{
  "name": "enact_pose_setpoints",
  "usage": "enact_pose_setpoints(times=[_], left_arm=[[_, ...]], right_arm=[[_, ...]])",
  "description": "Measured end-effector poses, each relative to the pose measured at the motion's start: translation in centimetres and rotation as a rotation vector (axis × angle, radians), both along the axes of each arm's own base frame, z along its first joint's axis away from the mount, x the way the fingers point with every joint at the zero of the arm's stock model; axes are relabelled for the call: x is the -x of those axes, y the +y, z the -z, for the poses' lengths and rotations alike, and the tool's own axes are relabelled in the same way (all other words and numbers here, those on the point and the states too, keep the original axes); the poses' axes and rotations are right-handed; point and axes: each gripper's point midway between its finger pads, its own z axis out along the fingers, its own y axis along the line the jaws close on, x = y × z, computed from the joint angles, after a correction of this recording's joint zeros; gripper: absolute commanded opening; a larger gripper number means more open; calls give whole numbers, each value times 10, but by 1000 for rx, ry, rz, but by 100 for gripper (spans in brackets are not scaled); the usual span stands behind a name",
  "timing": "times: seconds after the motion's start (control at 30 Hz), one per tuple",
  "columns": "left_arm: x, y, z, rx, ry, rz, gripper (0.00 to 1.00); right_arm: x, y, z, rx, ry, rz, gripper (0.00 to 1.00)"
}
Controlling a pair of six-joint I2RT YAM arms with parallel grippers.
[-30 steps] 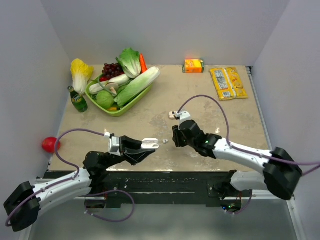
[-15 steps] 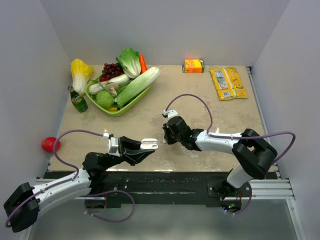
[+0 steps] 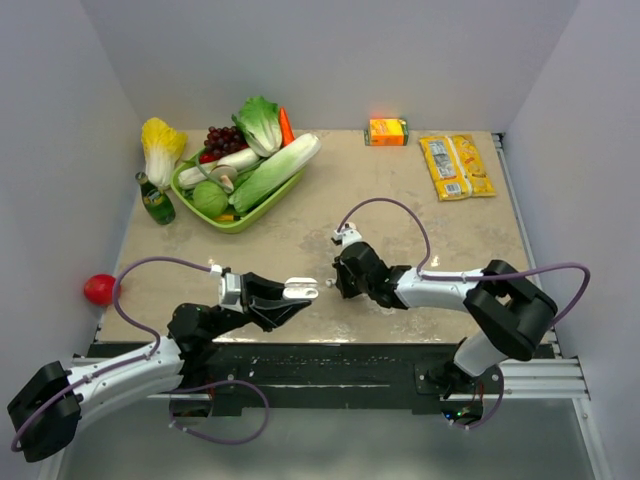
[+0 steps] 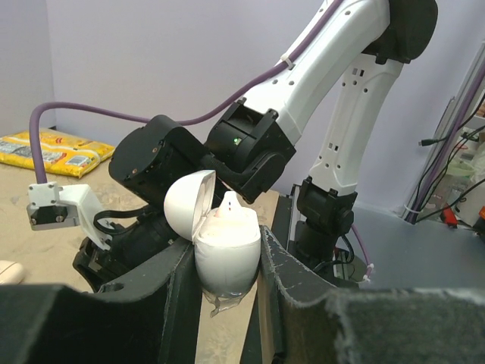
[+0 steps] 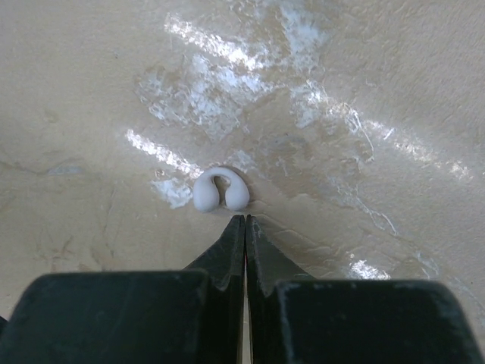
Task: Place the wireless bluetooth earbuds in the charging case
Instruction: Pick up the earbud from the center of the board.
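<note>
My left gripper (image 4: 227, 254) is shut on the charging case (image 4: 226, 262), a cream-white pebble held upright with its lid (image 4: 184, 203) swung open to the left. The white stem of one earbud (image 4: 229, 203) pokes up out of the case's tan inside. In the top view this gripper (image 3: 302, 292) hovers over the table's near edge. My right gripper (image 5: 245, 220) is shut with nothing between its fingers, tips down at the table. A second earbud (image 5: 203, 196), a small white curved piece, lies on the table just beyond those tips. In the top view the right gripper (image 3: 336, 282) sits right of the case.
A green tray (image 3: 240, 222) of vegetables stands at the back left, with a green bottle (image 3: 155, 201) and a yellow leafy vegetable (image 3: 160, 145) beside it. An orange carton (image 3: 388, 131) and a yellow packet (image 3: 456, 165) lie at the back right. A red ball (image 3: 99, 289) sits off the table's left edge.
My right gripper has gone from partly open to shut and its arm has swung left toward the case. The left gripper and the case have stayed put.
</note>
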Motion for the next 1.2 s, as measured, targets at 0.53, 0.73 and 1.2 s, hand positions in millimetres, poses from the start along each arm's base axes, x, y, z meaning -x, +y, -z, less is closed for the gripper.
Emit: enact_pose_setpoints(times=[0.53, 0.73, 1.2], left_arm=[[1, -1, 0, 4, 16, 8, 0], [1, 0, -1, 8, 15, 6, 0], [2, 0, -3, 14, 11, 6, 0]], right_arm=[[-7, 3, 6, -10, -13, 13, 0], [-23, 7, 6, -7, -31, 34, 0], [-47, 5, -1, 30, -76, 72, 32]])
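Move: The earbud in the middle of the board lies just off the right hand's shut fingertips, about 2 cm ahead, 3 cm to the left and 1 cm lower. The closed case stands some 18 cm ahead of that hand and 1 cm to its right, also about 1 cm lower. From the left hand, still holding the open case, the earbud is roughly 12 cm ahead, 9 cm right and 20 cm below. The right hand skims forward about 5 cm, low past the earbud's right side, its fingers partly opening near the end. ##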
